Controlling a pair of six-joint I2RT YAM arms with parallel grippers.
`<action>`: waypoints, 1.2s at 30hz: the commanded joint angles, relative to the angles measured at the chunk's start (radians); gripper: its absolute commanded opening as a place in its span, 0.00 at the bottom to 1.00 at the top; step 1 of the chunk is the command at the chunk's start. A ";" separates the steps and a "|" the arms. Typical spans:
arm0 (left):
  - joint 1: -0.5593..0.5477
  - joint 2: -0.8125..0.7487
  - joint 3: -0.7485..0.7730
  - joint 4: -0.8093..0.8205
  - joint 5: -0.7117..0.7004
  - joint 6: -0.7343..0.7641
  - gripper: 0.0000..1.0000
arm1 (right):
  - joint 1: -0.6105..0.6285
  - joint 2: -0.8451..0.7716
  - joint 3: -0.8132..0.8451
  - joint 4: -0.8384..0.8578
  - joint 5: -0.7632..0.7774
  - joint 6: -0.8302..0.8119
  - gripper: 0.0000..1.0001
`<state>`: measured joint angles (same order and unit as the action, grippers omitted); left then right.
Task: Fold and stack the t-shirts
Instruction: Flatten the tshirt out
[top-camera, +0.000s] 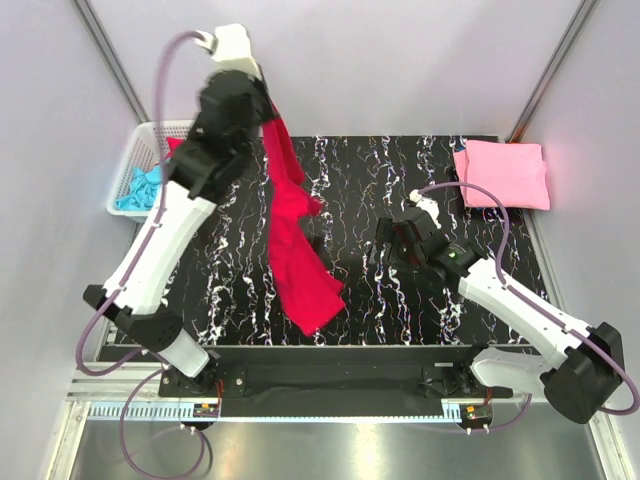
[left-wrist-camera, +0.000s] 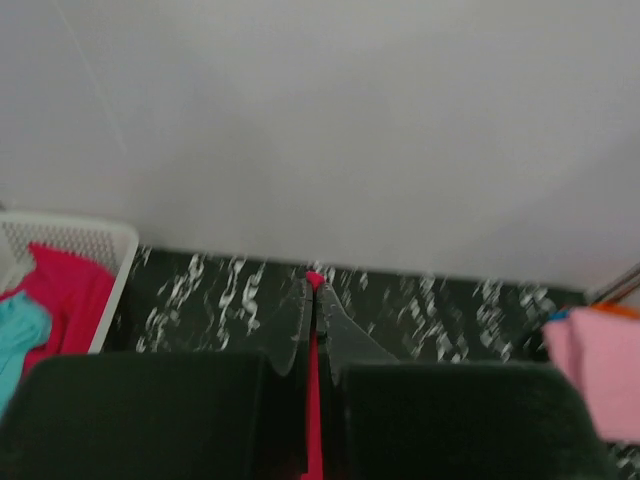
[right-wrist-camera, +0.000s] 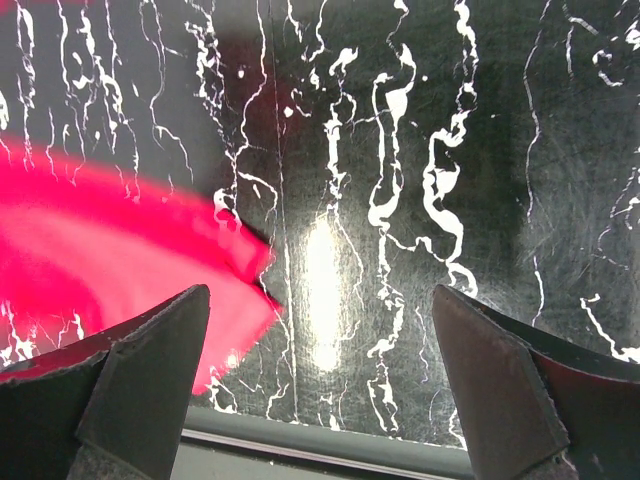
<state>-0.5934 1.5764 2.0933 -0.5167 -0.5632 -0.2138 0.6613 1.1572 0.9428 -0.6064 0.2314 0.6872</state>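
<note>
My left gripper (top-camera: 262, 105) is raised high over the table's back left and is shut on a crimson red t-shirt (top-camera: 295, 240). The shirt hangs down in a long strip, its lower end near the table's front. In the left wrist view a thin red strip of the shirt (left-wrist-camera: 314, 400) shows between the closed fingers (left-wrist-camera: 290, 325). My right gripper (top-camera: 392, 240) is open and empty, low over the table's middle right. Its view shows the red shirt's edge (right-wrist-camera: 110, 260) at the left. A folded light pink t-shirt (top-camera: 502, 173) lies at the back right.
A white lattice basket (top-camera: 135, 165) stands at the back left and holds turquoise (top-camera: 140, 188) and red fabric. It also shows in the left wrist view (left-wrist-camera: 75, 240). The black marbled table (top-camera: 420, 160) runs to grey walls at the back.
</note>
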 joint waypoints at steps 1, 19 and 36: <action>-0.014 -0.044 -0.053 0.058 -0.052 -0.001 0.00 | 0.012 -0.044 -0.002 0.016 0.045 -0.009 1.00; -0.036 -0.145 -0.259 0.024 -0.067 0.017 0.00 | 0.081 0.410 0.198 0.270 -0.264 -0.182 1.00; -0.034 -0.239 -0.349 -0.062 -0.029 0.034 0.00 | 0.207 0.812 0.820 0.273 -0.139 -0.298 1.00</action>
<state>-0.6262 1.4006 1.7100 -0.6064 -0.6281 -0.1902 0.8673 1.9259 1.6897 -0.3588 0.0299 0.4381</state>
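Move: Some 20 cm to the right hand's left, about 3 cm farther out and a few cm higher, is the middle of the hanging red t-shirt. From the left hand, which already pinches its top, that middle lies about 25 cm below, 14 cm back and 5 cm right. The laundry basket is roughly 23 cm left of the left hand, 4 cm ahead, 45 cm down. The folded pink pile sits about 24 cm right of the right hand, 19 cm farther out and 13 cm lower. Sweeping some 25 cm left and 9 cm forward, the open right hand heads for the hanging cloth, dipping on the way before rising to end slightly higher, and turns about 30 degrees counter-clockwise. The left hand keeps its pinch and sinks about 11 cm, most of it in a quick first drop and a later one, easing slightly back and tipping down. The right fingers stay wide beside the cloth; contact can't be made out. ##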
